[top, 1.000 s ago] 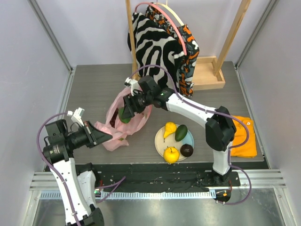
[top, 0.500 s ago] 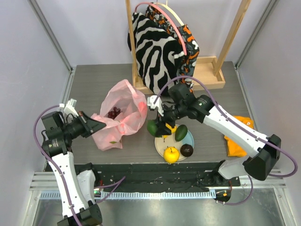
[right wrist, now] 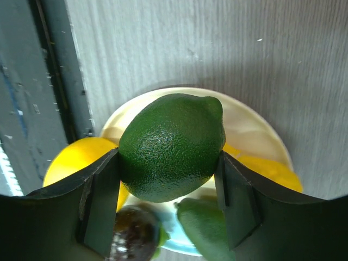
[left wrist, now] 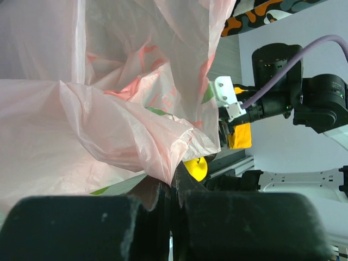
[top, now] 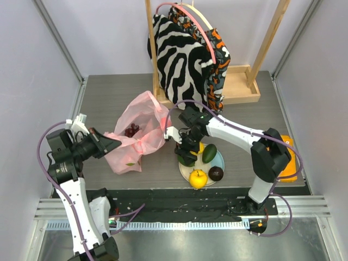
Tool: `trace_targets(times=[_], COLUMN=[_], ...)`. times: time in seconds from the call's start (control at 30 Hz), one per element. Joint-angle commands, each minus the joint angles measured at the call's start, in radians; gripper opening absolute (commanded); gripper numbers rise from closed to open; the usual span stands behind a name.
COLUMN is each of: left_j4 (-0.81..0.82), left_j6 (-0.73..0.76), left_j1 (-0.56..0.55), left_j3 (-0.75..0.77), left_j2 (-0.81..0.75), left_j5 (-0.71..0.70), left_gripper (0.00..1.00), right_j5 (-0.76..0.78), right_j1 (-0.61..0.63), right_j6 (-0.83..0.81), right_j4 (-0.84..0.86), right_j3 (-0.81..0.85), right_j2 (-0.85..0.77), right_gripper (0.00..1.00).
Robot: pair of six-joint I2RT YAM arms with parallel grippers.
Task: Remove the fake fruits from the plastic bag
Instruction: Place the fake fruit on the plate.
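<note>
The pink plastic bag [top: 136,128] lies at the left of the table. My left gripper [top: 111,142] is shut on a fold of its edge [left wrist: 163,157], jaws pressed together. A dark grape bunch [top: 131,130] shows inside the bag. My right gripper [top: 186,155] is shut on a green lime [right wrist: 171,144], held just above the cream-and-blue plate [right wrist: 255,125]. On that plate [top: 219,161] lie a yellow-orange round fruit [top: 198,178], a maroon one [top: 216,173], a green avocado [top: 209,153] and a yellow pear [top: 199,145] partly hidden by the gripper.
A wooden rack [top: 239,87] at the back holds a zebra-striped cloth bag [top: 174,54] and a patterned one behind it. A folded orange cloth [top: 290,157] lies at the right edge, partly behind my right arm. A black rail runs along the near edge.
My right gripper came out of the bag with the lime and swung right, then down over the plate. The left gripper kept its hold on the bag, shifting slightly.
</note>
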Motion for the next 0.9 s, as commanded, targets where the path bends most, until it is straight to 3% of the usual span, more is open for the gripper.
trace_targets(times=[0.0,0.17,0.33,0.57,0.73,0.83,0.87], left_j4=[-0.016,-0.028,-0.076,-0.160,-0.126,-0.117,-0.132], left_j6=[0.018,0.029,0.055,0.068,0.038,0.032,0.045], left_j1=[0.007,0.007,0.007,0.007,0.005,0.002,0.001], left_j3=[0.044,0.044,0.058,0.038,0.016,0.012,0.015], left_j2=[-0.018,-0.022,-0.012,-0.010,0.005,0.004,0.005], left_j5=[-0.017,-0.024,-0.021,0.009,0.029,0.004,-0.007], left_gripper=[0.00,0.00,0.00,0.00,0.00,0.00,0.00], right_j5=[0.035,0.030,0.006,-0.095,-0.106,-0.175,-0.231], right_j1=[0.001,0.001,0.001,-0.001,-0.001,0.001,-0.001], right_j6=[-0.087,-0.142,-0.187,-0.132,-0.142,-0.093,0.003], right_j4=[-0.061,-0.112,-0.172,-0.216,-0.302,-0.287,-0.258], right_j3=[0.086,0.095,0.104,0.253,0.381,0.493,0.521], right_j2=[0.044,0.073,0.058,-0.009,0.010,-0.009,-0.017], right_gripper=[0.06,0.21,0.64,1.00,1.00,1.00,1.00])
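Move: The held green fruit hangs just over the plate's empty left part, whose surface is about 1 cm back, 2 cm right of the right hand and 5 cm below it. The yellow apple sits about 6 cm right and 5 cm back, the pear 5 cm right and 6 cm ahead; the plastic bag's middle is some 17 cm left and 8 cm ahead. From the left hand, that empty part lies roughly 24 cm right, level ahead, some 22 cm below. The green fruit, still pinched at first, is lowered by the right hand a last 1.5 cm while easing slightly right and back, onto the plate's left part beside the yellow apple. The fingers open wide and let go; the hand then lifts about 10 cm, drifting some 4 cm left and 2 cm forward towards the bag. The left hand keeps its shut grip on the bag and sags back and down a little. ##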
